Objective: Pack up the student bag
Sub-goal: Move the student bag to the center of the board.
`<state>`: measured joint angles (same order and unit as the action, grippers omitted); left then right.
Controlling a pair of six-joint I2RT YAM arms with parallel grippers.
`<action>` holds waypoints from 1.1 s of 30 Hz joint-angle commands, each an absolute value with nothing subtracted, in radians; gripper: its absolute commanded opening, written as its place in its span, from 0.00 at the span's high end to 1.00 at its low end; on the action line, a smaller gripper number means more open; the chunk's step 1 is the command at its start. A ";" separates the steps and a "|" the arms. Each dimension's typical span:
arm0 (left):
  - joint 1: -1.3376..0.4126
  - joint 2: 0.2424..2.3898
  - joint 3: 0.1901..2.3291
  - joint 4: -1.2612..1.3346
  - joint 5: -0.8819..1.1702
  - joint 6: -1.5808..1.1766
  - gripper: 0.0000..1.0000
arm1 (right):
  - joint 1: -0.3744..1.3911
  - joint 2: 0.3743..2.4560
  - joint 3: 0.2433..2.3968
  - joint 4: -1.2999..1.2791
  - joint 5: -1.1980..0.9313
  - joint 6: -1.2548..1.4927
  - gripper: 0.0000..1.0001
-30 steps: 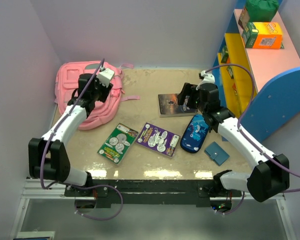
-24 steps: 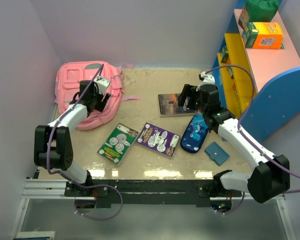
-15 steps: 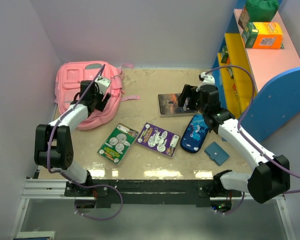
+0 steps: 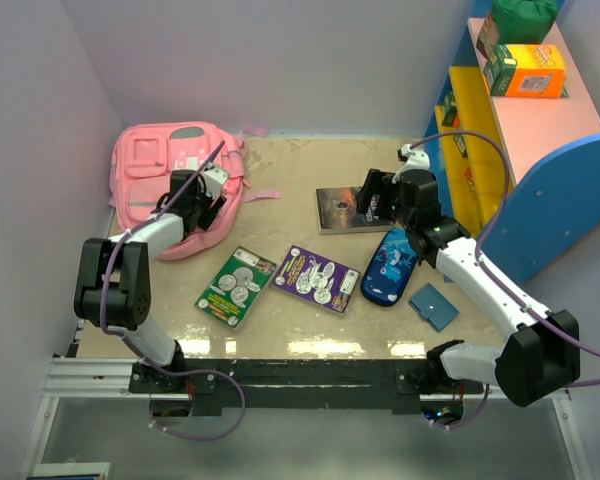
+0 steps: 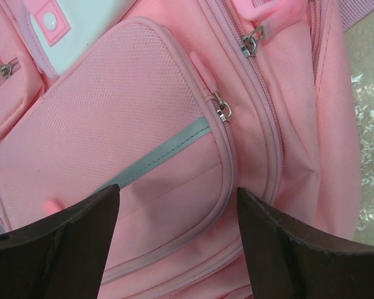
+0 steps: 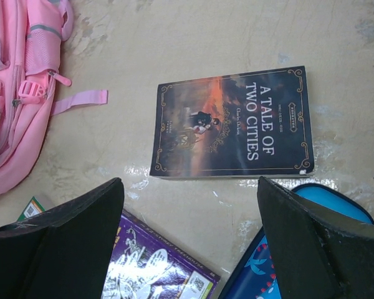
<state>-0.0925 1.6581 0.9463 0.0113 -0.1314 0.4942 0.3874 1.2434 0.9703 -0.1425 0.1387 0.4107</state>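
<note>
The student bag (image 4: 150, 185) is a large pink backpack lying flat at the table's back left. Its front pocket with a grey stripe (image 5: 118, 143) and two metal zip pulls (image 5: 223, 111) fills the left wrist view. My left gripper (image 4: 202, 205) is open just above the bag's front, holding nothing. My right gripper (image 4: 377, 200) is open and empty above a dark book, "A Tale of Two Cities" (image 6: 234, 123), which lies flat at the middle right (image 4: 340, 210). The bag's edge and a pink strap also show in the right wrist view (image 6: 15, 93).
A green card pack (image 4: 235, 285) and a purple card pack (image 4: 317, 278) lie near the front. A dark-blue pencil case (image 4: 388, 265) and a small blue square (image 4: 434, 305) lie at the right. A coloured shelf unit (image 4: 520, 130) stands along the right side.
My left arm has drawn back and dropped lower over the bag's front, the gripper moving slightly toward the near side. The right arm has stayed still.
</note>
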 commanded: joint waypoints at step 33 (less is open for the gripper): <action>-0.277 1.447 1.153 -0.165 -0.072 0.321 1.00 | 0.390 1.163 1.025 -0.133 0.117 0.417 0.57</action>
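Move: The student bag lies under the open left hand, its middle about 6 cm ahead, 5 cm left and 4 cm below; the edge of its front pocket, which the fingers will take, is some 2 cm ahead, 1 cm left and 2 cm down. The pink strap lies 4 cm ahead and 18 cm right, the green book 16 cm back and 12 cm right, both about 8 cm lower. From the right hand, that pocket edge is roughly 45 cm left, 7 cm ahead and 16 cm below. Forward and down by about 2 cm each, the left hand eases onto the bag and closes fully, pinching the front pocket's edge just below its zip pull. Keeping that pinch, it lifts nearly 9 cm, drawing back 2 cm and swinging some 4 cm right late in the rise. The right hand, touching nothing, rises 2 to 3 cm with its fingers closing about halfway. ##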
